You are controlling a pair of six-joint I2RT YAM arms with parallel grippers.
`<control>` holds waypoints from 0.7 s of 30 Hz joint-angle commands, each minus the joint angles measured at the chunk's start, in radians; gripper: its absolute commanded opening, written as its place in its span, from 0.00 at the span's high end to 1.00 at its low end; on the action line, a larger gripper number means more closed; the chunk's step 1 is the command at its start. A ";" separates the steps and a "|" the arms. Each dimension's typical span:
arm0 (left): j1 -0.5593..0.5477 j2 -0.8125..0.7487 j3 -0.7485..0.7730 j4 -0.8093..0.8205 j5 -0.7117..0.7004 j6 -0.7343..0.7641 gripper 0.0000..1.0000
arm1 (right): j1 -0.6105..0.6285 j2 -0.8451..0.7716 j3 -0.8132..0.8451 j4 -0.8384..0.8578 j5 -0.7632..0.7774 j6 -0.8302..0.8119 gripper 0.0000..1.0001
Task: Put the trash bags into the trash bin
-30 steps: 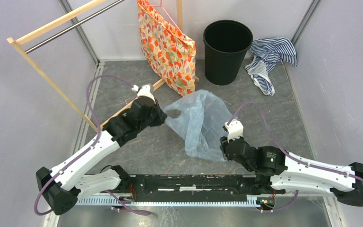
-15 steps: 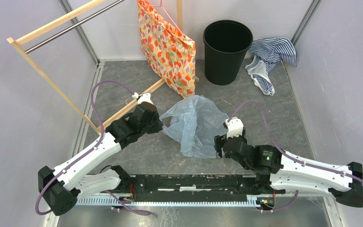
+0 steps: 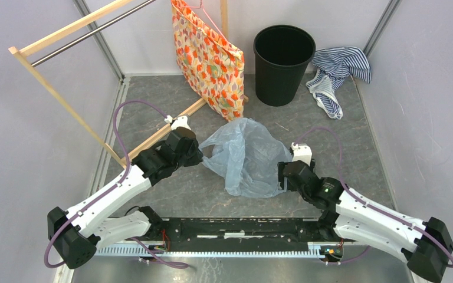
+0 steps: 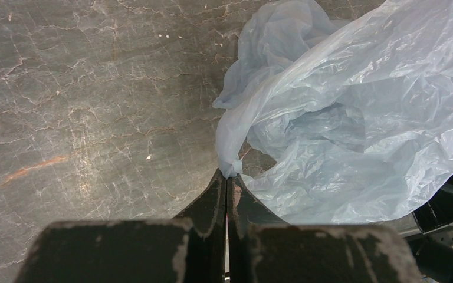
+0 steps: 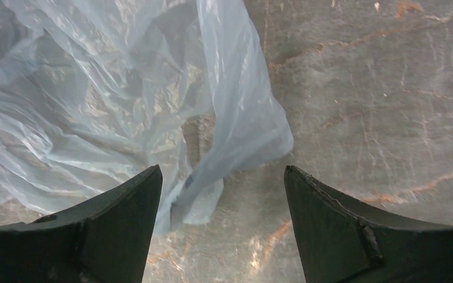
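Observation:
The pale-blue translucent trash bag (image 3: 245,156) lies crumpled on the grey floor in the middle. My left gripper (image 3: 199,154) is shut on a pinched corner of the bag (image 4: 231,167) at its left edge. At the bag's right edge my right gripper (image 3: 283,177) stands open, its jaws wide apart over a loose flap of the bag (image 5: 236,141), gripping nothing. The black trash bin (image 3: 284,63) stands upright at the back, beyond the bag, with its mouth open and nothing visible inside.
An orange floral fabric bag (image 3: 207,59) hangs from a wooden rack (image 3: 65,97) left of the bin. A blue-white striped cloth (image 3: 337,75) lies right of the bin. Grey walls close in on both sides.
My right gripper has opened wider. The bag has sunk and crumpled onto the floor. My left gripper pulled back slightly, still holding its corner.

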 commanded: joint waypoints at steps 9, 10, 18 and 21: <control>0.001 0.090 0.332 0.003 0.046 0.128 0.98 | -0.132 0.144 0.402 0.120 -0.064 -0.265 0.97; -0.001 0.128 0.491 0.002 0.071 0.158 0.98 | -0.132 0.157 0.545 0.079 -0.057 -0.305 1.00; -0.014 0.229 1.031 0.055 0.310 0.228 0.98 | -0.132 0.119 1.122 0.123 -0.251 -0.472 1.00; -0.032 0.177 0.724 0.077 0.296 0.208 0.98 | -0.130 0.082 0.828 0.115 -0.299 -0.429 1.00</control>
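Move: The trash bag's free edge lies just at the open right fingers, about 2 cm ahead, 1 cm to their left and 1 cm lower. The left hand already pinches the bag's other edge; from it, the free edge is some 31 cm to the right, 2 cm back and 11 cm below. From the right hand, the trash bin stands about 30 cm ahead and 6 cm left, and the striped cloth about 33 cm ahead and 14 cm right, a little lower. Ease the right gripper a few centimetres forward and shut it on the bag's free edge while the left keeps its pinch. Then whip both hands up together, right some 50 cm and left about 40, first arcing slightly forward, then back, tipping both sets of fingers up from steeply down to near level. ##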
